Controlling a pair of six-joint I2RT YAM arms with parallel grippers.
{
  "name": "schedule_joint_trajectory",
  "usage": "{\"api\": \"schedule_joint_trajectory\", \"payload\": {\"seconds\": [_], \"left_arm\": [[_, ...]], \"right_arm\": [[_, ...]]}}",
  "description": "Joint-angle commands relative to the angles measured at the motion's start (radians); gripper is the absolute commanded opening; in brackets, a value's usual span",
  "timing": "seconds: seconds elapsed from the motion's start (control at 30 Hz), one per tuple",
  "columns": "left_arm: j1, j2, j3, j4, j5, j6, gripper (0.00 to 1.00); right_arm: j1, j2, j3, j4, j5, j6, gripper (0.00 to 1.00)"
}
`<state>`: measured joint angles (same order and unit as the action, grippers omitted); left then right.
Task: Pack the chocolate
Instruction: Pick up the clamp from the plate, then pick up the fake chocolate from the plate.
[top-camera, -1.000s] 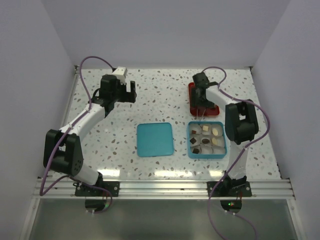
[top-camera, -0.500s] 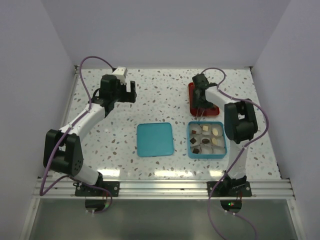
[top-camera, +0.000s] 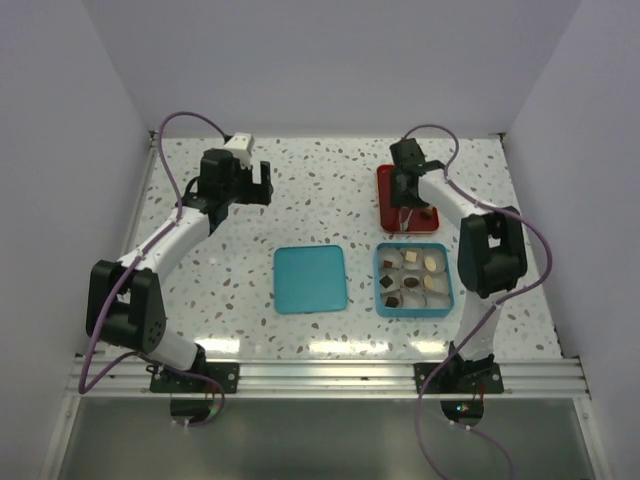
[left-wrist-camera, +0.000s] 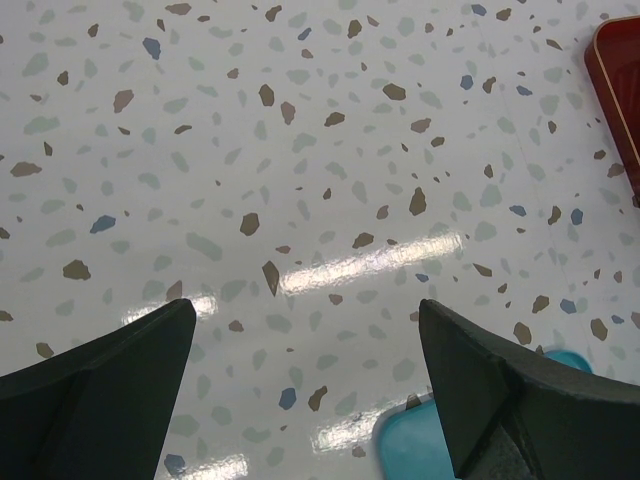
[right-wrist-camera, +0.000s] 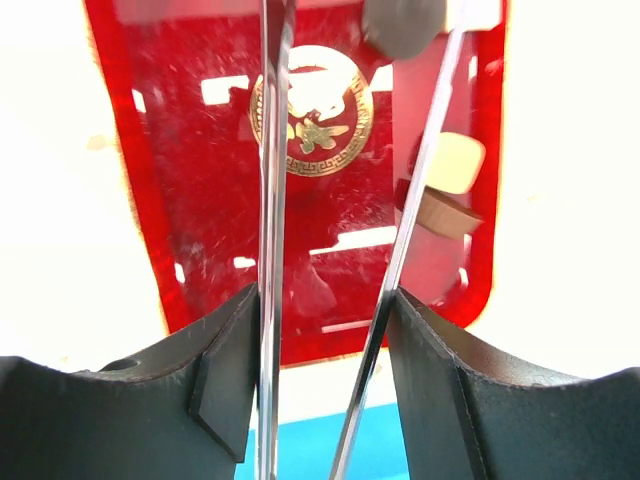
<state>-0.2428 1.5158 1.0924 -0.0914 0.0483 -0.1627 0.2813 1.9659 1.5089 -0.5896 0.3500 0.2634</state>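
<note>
My right gripper (right-wrist-camera: 325, 330) is shut on a pair of thin metal tongs (right-wrist-camera: 268, 200), whose arms reach out over the red tray (right-wrist-camera: 200, 200). On that tray lie a cream chocolate (right-wrist-camera: 455, 162) and a light brown one (right-wrist-camera: 445, 213), just right of the tongs' right arm. A dark rounded piece (right-wrist-camera: 400, 25) shows between the arms at the top edge. From above, the right gripper (top-camera: 405, 190) hangs over the red tray (top-camera: 384, 205). The teal box (top-camera: 447, 285) holds several chocolates (top-camera: 410, 281) in paper cups. My left gripper (top-camera: 258, 185) stands open at the back left, holding nothing.
The teal lid (top-camera: 310, 279) lies flat in the middle of the speckled table; its corner (left-wrist-camera: 420, 445) shows in the left wrist view, with the red tray's edge (left-wrist-camera: 620, 90) at the far right. White walls close in the back and sides.
The right gripper's fingers have squeezed the tongs' arms closer together, and the right arm's elbow has swung to the right. The left arm has not moved.
</note>
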Motion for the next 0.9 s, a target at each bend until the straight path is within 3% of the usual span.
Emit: {"api": "schedule_joint_trajectory", "payload": {"seconds": [0.0,0.53,0.87], "left_arm": [[-0.004,-0.037,0.014,0.028,0.009,0.009,1.00],[-0.004,-0.045,0.012,0.028,0.012,0.008,1.00],[-0.004,-0.031,0.008,0.044,0.027,0.000,1.00]], "right_arm": [[0.002,-0.096,0.059,-0.033,-0.002,-0.038,0.54],[-0.020,-0.277,0.114,-0.231,-0.078,-0.066,0.53],[-0.168,-0.308,0.080,-0.185,-0.374,-0.033,0.51]]}}
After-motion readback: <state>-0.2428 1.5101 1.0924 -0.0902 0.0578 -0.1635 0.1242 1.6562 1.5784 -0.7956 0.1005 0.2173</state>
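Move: The right hand already holds the clamp. The nearest brown chocolate on the red plate lies about 7 cm ahead, 8 cm right and 9 cm below; a dark round chocolate is some 17 cm ahead and 7 cm right. The blue box is centred roughly 19 cm back and 1 cm right. From the left hand, the brown chocolate is about 9 cm ahead and 48 cm right. Still gripping the clamp, the right hand lifts it about 13 cm, easing back, then right near the top. ##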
